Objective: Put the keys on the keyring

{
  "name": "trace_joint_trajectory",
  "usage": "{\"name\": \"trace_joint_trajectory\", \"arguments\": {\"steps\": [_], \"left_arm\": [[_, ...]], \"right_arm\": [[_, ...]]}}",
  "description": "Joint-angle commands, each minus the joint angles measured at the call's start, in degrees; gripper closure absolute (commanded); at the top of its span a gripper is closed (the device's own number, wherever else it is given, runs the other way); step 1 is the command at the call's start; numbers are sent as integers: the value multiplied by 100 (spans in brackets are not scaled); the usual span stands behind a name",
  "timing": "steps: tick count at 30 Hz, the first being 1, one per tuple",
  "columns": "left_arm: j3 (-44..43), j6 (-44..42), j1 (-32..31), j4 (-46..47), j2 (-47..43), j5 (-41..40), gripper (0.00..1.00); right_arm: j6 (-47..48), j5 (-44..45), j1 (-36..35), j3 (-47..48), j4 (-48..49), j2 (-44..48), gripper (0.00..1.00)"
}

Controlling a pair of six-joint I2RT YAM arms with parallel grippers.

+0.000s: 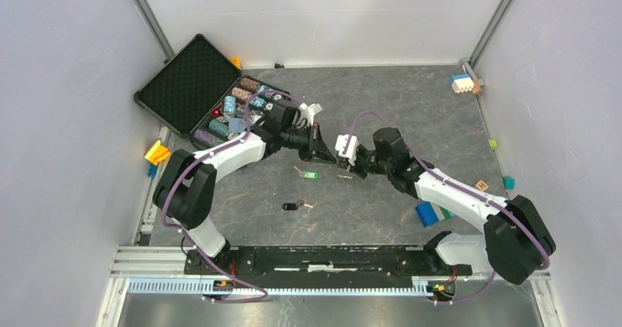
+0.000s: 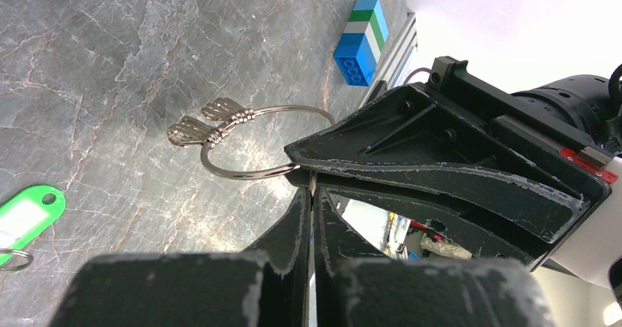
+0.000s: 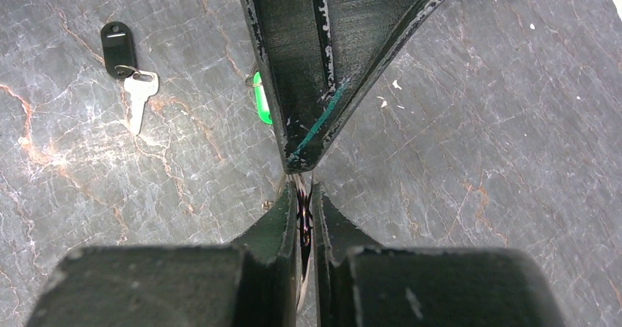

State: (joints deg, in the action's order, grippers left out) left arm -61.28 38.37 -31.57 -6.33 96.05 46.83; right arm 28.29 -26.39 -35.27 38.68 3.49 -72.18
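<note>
The keyring, a thin silver wire ring with two fan-shaped metal pieces bunched on its far side, hangs just above the tabletop between both grippers. My left gripper is shut on the ring's near edge. My right gripper is shut on the same ring, which shows edge-on between its fingers. In the top view the left gripper and right gripper meet tip to tip. The green-headed key lies on the table just left of them. The black-headed key lies apart, nearer the arm bases.
An open black case with stacks of chips stands at the back left. A blue-green block lies by the right arm. Small blocks sit along the edges: orange-yellow, white, and a tan cube.
</note>
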Motion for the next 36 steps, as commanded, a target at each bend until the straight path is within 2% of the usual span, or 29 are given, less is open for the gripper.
{"name": "trace_joint_trajectory", "arguments": {"steps": [1,8,15,20,29,36], "left_arm": [[-41,-250,28,-152,28,37,98],[-82,-346,35,-184,21,11,97],[-88,-439,98,-211,23,-33,76],[-112,-486,120,-230,21,-8,68],[-139,-728,125,-255,-16,-27,66],[-149,-1479,125,-281,-79,-48,70]], "right_arm": [[11,352,16,-42,341,176,100],[185,345,-98,-44,304,139,100],[291,498,-165,-86,293,190,100],[303,520,-182,-84,288,201,100],[308,700,-235,-90,302,236,100],[307,1127,-370,-77,320,279,100]]}}
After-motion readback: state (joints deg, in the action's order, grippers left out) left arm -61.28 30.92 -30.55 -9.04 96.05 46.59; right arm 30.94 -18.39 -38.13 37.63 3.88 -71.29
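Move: The left fingertips pinch a thin metal loop of the keyring right beside the right fingertips; the ring's middle lies about 2 cm right and 3 cm below the left hand, level forward. From the left hand, the green tag lies some 6 cm left, 2 cm back, and the black fob's key about 10 cm left, 11 cm back, both roughly 13 cm down. The right hand holds the ring, its middle about 3 cm below and 1 cm back. The left fingers open, release the ring's loop and ease about 1.5 cm left-down; the right keep their pinch. ##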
